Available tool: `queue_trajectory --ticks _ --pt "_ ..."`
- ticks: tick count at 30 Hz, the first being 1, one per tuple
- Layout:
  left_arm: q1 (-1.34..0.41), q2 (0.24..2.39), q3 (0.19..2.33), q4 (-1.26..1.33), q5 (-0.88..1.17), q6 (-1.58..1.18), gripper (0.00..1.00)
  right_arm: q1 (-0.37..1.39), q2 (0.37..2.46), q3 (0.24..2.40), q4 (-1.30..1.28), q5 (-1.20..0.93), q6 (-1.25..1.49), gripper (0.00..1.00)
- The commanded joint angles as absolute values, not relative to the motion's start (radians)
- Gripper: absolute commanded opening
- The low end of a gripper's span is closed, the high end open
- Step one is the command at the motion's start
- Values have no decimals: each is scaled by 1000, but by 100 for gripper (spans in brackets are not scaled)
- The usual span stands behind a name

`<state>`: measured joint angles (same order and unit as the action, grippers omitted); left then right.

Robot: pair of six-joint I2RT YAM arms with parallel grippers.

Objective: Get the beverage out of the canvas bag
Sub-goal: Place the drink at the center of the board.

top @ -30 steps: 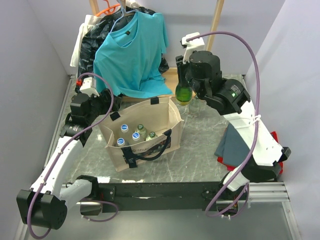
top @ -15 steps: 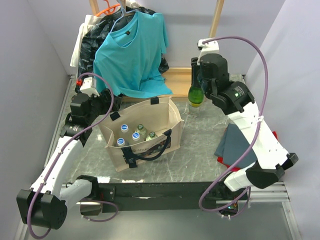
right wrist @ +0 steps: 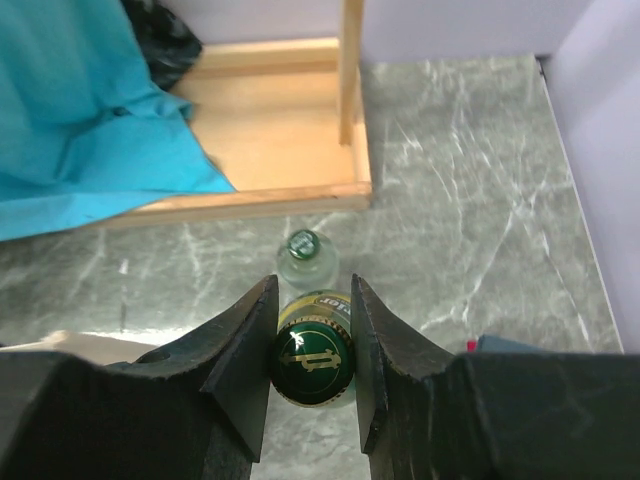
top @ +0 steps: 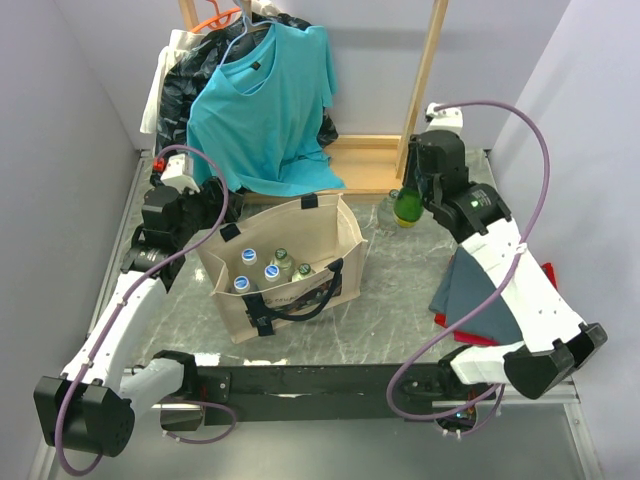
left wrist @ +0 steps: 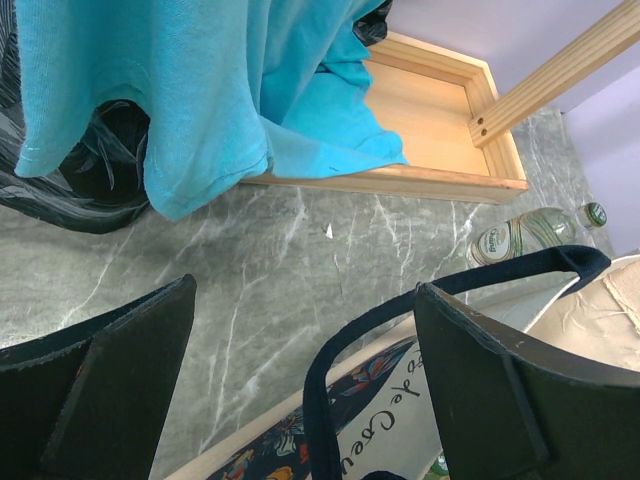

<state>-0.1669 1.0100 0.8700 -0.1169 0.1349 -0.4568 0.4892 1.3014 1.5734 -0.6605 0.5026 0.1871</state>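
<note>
The beige canvas bag stands open at mid-table with several capped bottles inside. My right gripper is right of the bag near the wooden frame. It is shut on the neck of a green bottle, whose green and gold cap sits between the right gripper's jaws. A clear bottle stands on the table just beyond it. My left gripper is open at the bag's back-left corner, and the black strap handle arches between its spread fingers.
A teal T-shirt hangs at the back over a wooden frame base, with a black plastic bag behind it. A grey cloth lies on the right of the marble table. Walls close in on both sides.
My right arm has carried the green bottle rightward, away from the bag's rim towards the back right. The left arm and the bag have not moved.
</note>
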Motion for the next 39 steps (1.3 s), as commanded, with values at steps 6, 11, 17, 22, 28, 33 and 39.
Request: queue_trajectory --ticks 6,11,17,22,28,33,39 --pt "-163 1009 882 -80 163 -457 96 443 1178 1448 -361 587 238 0" --pt "-163 1000 881 -84 156 -457 96 419 1170 1338 -290 617 256 0" --pt "-163 1003 877 -84 160 -459 96 388 1180 1232 -201 643 291 0" --pt "-163 999 874 -86 153 -459 96 361 1198 1200 -156 632 296 0" --pt "-163 997 877 -92 149 -454 96 333 1239 1163 -103 626 314 0" --pt "-163 996 874 -89 146 -456 96 319 1307 1158 -48 629 293 0" --pt "-163 1003 879 -97 140 -453 96 301 1385 1181 -17 611 301 0"
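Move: The green bottle is already pinched by its neck in the right hand; the table spot it is bound for lies about 11 cm ahead, 7 cm to the right and some 35 cm below. Just left of that spot stands the clear bottle, 12 cm ahead and 1 cm left of the hand. The wooden rack's near right corner is 22 cm ahead and 4 cm right; the canvas bag's middle, 27 cm left and 3 cm back. From the left hand the spot is about 13 cm ahead and 44 cm right. The green bottle, kept in the right fingers' grip, is lowered about 13 cm beside the clear bottle. The right hand carries it steadily rightward at first, some 6 cm in all, then reaches forward about 5 cm late in the descent, turning roughly 15 degrees clockwise; the fingers stay shut on the neck. ##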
